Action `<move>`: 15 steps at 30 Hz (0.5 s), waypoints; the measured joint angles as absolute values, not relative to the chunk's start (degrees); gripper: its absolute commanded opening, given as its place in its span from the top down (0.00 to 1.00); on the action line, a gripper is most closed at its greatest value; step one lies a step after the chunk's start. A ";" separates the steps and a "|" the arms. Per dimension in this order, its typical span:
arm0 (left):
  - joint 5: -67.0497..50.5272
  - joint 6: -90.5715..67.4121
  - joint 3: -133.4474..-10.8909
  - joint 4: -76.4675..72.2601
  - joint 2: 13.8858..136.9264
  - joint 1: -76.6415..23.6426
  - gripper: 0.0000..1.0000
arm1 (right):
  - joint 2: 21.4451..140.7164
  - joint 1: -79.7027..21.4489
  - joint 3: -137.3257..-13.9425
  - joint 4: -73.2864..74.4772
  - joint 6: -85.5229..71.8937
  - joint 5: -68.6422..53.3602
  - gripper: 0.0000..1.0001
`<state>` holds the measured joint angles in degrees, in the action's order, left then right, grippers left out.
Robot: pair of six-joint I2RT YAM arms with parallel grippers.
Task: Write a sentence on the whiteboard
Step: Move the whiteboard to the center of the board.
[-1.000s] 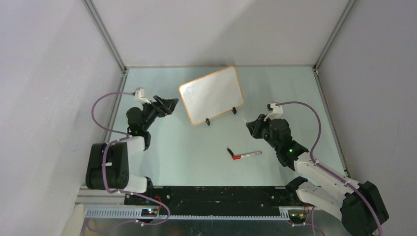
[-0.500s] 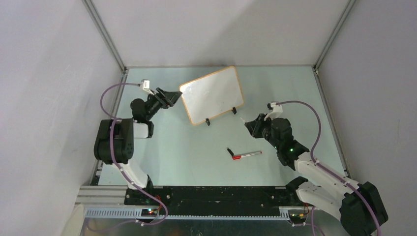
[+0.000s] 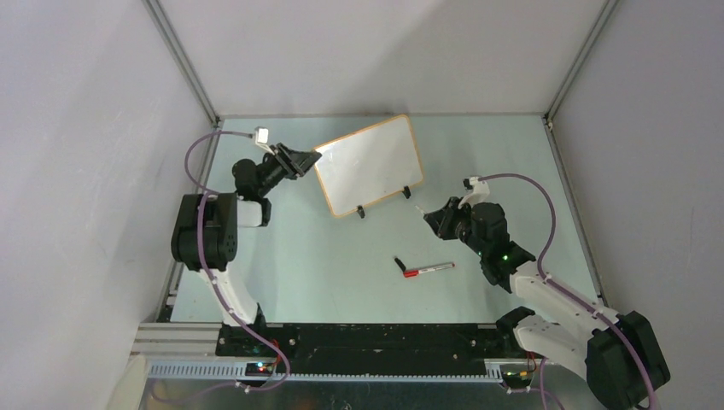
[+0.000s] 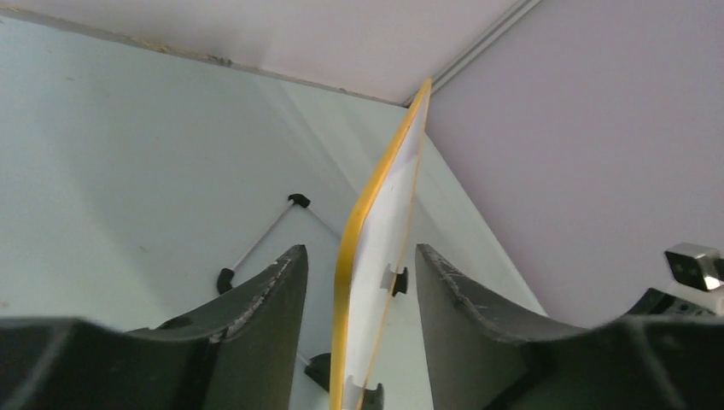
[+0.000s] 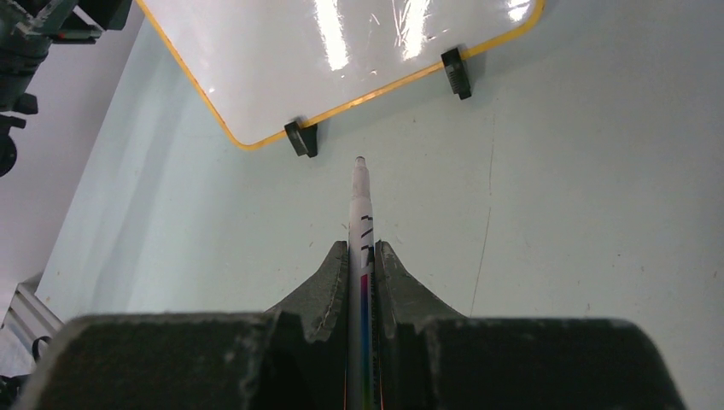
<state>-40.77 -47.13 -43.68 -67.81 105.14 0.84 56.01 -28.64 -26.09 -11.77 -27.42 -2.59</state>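
The whiteboard (image 3: 369,165) stands tilted on two black clip feet at the back middle of the table. Its orange-framed white face (image 5: 341,51) is glossy, and no sentence shows on it. My left gripper (image 3: 309,158) straddles the board's left edge (image 4: 380,231). It (image 4: 359,248) is open, with a gap on each side of the frame. My right gripper (image 3: 429,218) hovers in front of the board's right foot. It (image 5: 363,245) is shut on a white marker (image 5: 360,196) whose tip points at the board's lower edge.
A red-ended white pen (image 3: 431,269) and a small black cap (image 3: 399,263) lie on the pale green table (image 3: 324,256) in front of the board. Grey walls close in the back and both sides. A thin wire stand (image 4: 260,239) lies behind the board.
My left arm has reached forward and right until its jaws enclose the board's left edge, and the jaws have narrowed. The right arm and marker have stayed put.
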 measured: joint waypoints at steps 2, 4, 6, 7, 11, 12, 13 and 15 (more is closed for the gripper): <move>-41.34 -47.70 -44.99 -67.81 106.28 0.75 0.65 | 56.07 -28.62 -26.09 -11.99 -27.51 -2.96 1.00; -42.24 -48.18 -46.33 -67.92 107.61 0.34 0.73 | 56.18 -28.62 -26.09 -12.12 -27.59 -3.16 1.00; -42.87 -48.93 -47.44 -67.81 108.88 -0.16 0.85 | 56.36 -28.58 -26.09 -12.32 -27.68 -3.46 1.00; -43.22 -49.04 -47.86 -67.61 109.40 -0.56 0.90 | 56.45 -28.56 -26.09 -12.32 -27.81 -3.55 1.00; -45.43 -49.54 -48.53 -67.90 109.78 -1.39 1.00 | 56.47 -28.40 -26.09 -12.34 -28.03 -3.75 1.00; -45.76 -49.60 -48.90 -67.92 109.78 -1.54 1.00 | 56.47 -28.38 -26.09 -12.34 -28.08 -3.81 1.00; -46.68 -49.58 -49.36 -67.70 109.82 -1.61 1.00 | 56.47 -28.38 -26.09 -12.34 -28.23 -3.86 1.00; -48.25 -50.00 -49.76 -67.75 110.00 -1.63 1.00 | 56.45 -28.36 -26.09 -12.34 -28.34 -3.95 1.00</move>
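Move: The whiteboard leans on its stand with its middle about 14 cm to the left hand's right, 2 cm back and some 7 cm lower; its orange left edge already lies between the open fingers. Its two black clips stand lower, about 14 cm below the hand: the nearer 12 cm right and 10 cm back, the other 23 cm right and 5 cm back. From the right hand the board's middle is about 14 cm ahead, 15 cm left and 5 cm lower. The left fingers, still well apart, shut on the whiteboard's orange left edge near its top corner and pinch it between the pads. As they close, the left hand travels about 3.5 cm right with the edge, dipping slightly and coming back up, while swinging some 10 degrees clockwise. The right hand stays in place and keeps its hold on the pen. ##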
